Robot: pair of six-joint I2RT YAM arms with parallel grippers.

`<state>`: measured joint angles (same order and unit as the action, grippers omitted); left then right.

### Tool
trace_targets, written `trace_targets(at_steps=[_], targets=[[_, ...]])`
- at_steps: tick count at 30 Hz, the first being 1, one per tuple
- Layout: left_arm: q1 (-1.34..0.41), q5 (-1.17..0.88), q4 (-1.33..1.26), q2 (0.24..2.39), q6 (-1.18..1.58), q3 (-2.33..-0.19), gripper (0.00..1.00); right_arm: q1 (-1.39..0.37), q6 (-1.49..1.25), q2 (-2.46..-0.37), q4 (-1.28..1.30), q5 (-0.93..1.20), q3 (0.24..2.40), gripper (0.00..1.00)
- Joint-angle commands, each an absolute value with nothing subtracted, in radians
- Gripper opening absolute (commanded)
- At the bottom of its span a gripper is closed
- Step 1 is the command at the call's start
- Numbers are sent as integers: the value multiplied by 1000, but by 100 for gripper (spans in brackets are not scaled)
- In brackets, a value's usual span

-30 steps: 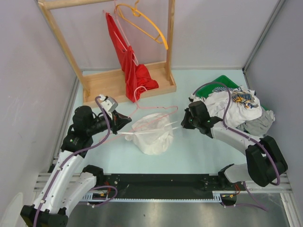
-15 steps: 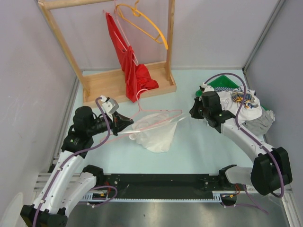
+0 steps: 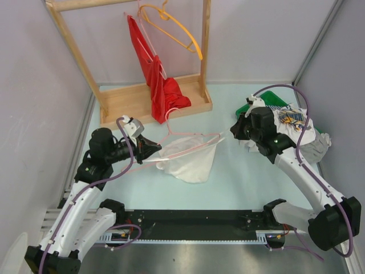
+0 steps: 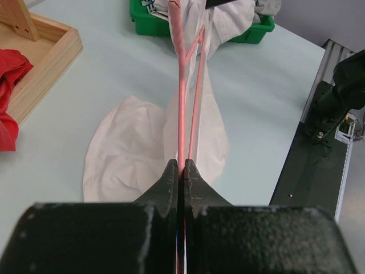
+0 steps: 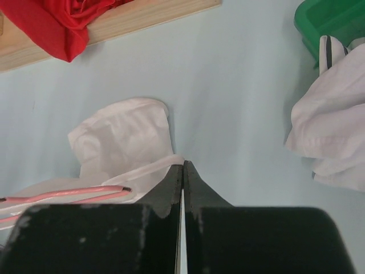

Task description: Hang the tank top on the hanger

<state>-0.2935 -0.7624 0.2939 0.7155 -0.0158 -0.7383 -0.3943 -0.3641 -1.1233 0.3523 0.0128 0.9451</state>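
My left gripper (image 3: 153,149) is shut on the thin pale pink hanger (image 3: 188,142), pinching its wire partway along the left shoulder. From there the hanger (image 4: 181,97) runs out toward the right arm. The white tank top (image 3: 193,162) drapes from the hanger onto the table, and shows as crumpled fabric (image 4: 128,151) below the wire. My right gripper (image 3: 234,131) sits just past the hanger's far end, its jaws shut on a narrow white strap of the tank top (image 5: 128,137) at the tips (image 5: 182,165). The hanger's end (image 5: 85,193) pokes into the fabric to the left.
A wooden rack (image 3: 151,101) stands at the back, carrying a red garment (image 3: 157,77) and an orange-yellow hanger (image 3: 177,31). At the right, behind my right arm, are a green bin (image 3: 272,100) and a heap of white-grey clothes (image 3: 293,123). The black rail (image 3: 194,220) lines the near edge.
My right gripper has moved back and to the right, drawing the strap with it. The tank top has stretched along the hanger and shifted right. The left gripper has barely moved.
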Motion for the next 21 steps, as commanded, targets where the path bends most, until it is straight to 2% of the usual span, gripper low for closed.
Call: trace_targets(at_steps=[1, 11, 21], targets=[[-304, -767, 252, 716, -8, -741, 0, -423, -360, -1072, 380, 21, 1008, 0], [-310, -727, 261, 715, -5, -742, 0, -587, -374, -1060, 420, -49, 1083, 0], [-314, -718, 264, 712, -6, -742, 0, -732, -368, -1135, 400, -84, 1176, 0]])
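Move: My right fingers already pinch a tank top strap drawn tight round the hanger's right end, which sits about 2 cm to their left and 1 cm back, roughly level. The hanger's hook stands some 20 cm left, 9 cm ahead and slightly higher; the tank top's body lies about 17 cm left, level fore and aft, 17 cm below. From my left hand, holding the other shoulder, that right end is some 24 cm right, 11 cm ahead and 5 cm lower. Keeping the strap pinched, I bring my right hand in from the hanger's right end along its shoulder: about 8 cm left, rising some 6 cm and drawing back roughly 5 cm, while the wrist turns some 15 degrees counter-clockwise and tips up slightly. My left hand keeps its grip and holds the hanger still. ##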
